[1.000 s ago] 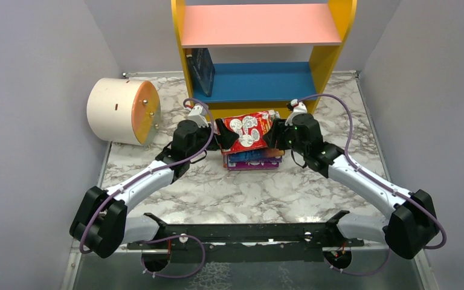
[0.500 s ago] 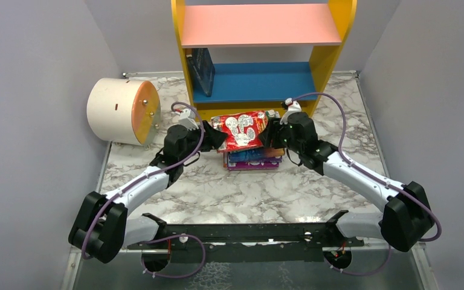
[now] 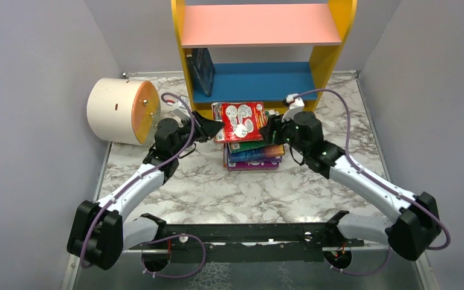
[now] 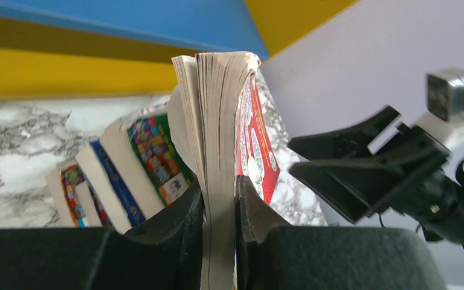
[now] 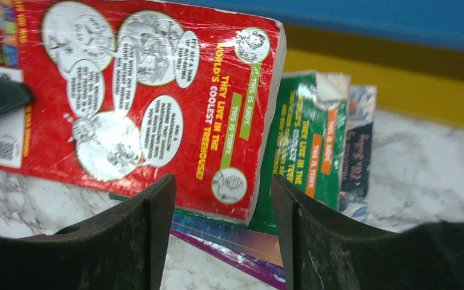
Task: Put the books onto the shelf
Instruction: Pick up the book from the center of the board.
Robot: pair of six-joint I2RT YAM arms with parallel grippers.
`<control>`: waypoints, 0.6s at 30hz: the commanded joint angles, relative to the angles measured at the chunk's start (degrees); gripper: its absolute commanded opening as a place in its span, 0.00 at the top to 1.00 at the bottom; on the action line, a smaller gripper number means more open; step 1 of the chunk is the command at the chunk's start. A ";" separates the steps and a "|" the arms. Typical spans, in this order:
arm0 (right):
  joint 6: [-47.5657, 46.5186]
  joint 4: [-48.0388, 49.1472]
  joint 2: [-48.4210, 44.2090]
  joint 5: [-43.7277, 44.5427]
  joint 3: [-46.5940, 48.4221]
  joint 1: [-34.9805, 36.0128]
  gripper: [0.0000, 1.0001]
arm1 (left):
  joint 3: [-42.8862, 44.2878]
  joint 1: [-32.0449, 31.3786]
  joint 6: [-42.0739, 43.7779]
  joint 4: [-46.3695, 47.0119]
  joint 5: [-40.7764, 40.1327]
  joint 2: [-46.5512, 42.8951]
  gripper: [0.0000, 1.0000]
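A red book [image 3: 239, 119] with white cartoon bubbles hangs just above the stack of books [image 3: 252, 154], in front of the shelf [image 3: 260, 81]. My left gripper [image 3: 216, 128] is shut on its left edge; in the left wrist view the page block [image 4: 217, 121] is pinched between the fingers [image 4: 184, 223]. My right gripper [image 3: 270, 130] stands open at the book's right side, and the red book [image 5: 145, 103] lies just past its fingertips [image 5: 157, 211], untouched. Under it show a green book [image 5: 302, 151] and blue and purple ones. A dark blue book [image 3: 202, 69] leans on the blue board.
A cream cylinder with an orange end [image 3: 124, 110] lies left of the shelf, close to my left arm. The shelf's yellow base [image 3: 251, 107] runs right behind the stack. Grey walls close in on both sides.
My left gripper has shut on the red book's left edge. The book has gone higher and nearer the shelf. My right gripper has opened a little.
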 commanded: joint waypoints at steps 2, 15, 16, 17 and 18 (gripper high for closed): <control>-12.38 4.83 -10.12 2.49 -2.05 0.40 0.40 | 9.14 0.73 -2.10 -3.84 2.11 -0.01 1.00; -29.94 10.35 -9.84 2.66 -1.95 10.87 0.40 | 23.81 0.73 0.44 -22.94 -0.53 5.39 1.00; -31.16 10.93 -9.09 4.17 -1.67 12.31 0.40 | 24.75 0.73 0.71 -24.25 -0.70 5.75 1.00; -32.17 11.87 -8.60 5.35 -1.68 13.37 0.40 | 25.63 0.77 1.10 -25.34 -1.02 6.02 1.00; -33.25 13.09 -8.18 5.86 -1.87 14.18 0.40 | 26.43 0.73 1.41 -26.48 -1.15 6.37 1.00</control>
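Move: The left hand already pinches the red book by its left end; the book's middle is about 7 cm to this hand's right and 1 cm ahead. The blue shelf is some 17 cm ahead, 14 cm right and 7 cm lower; the green book topping the stack lies 11 cm right, 1 cm ahead, 8 cm down. From the open right hand, the red book's middle is about 8 cm left, 2 cm ahead and 3 cm up, the green book 4 cm left, 1 cm ahead, 4 cm down. Keeping its pinch on the red book's left end, the left hand raises the book about 5 cm and carries it some 3 cm forward towards the blue shelf, the rise ending midway. The right hand, fingers staying open, first climbs about 8 cm, then draws back and swings left around to the book's near side, tipping up some 25 degrees while turning counter-clockwise. ##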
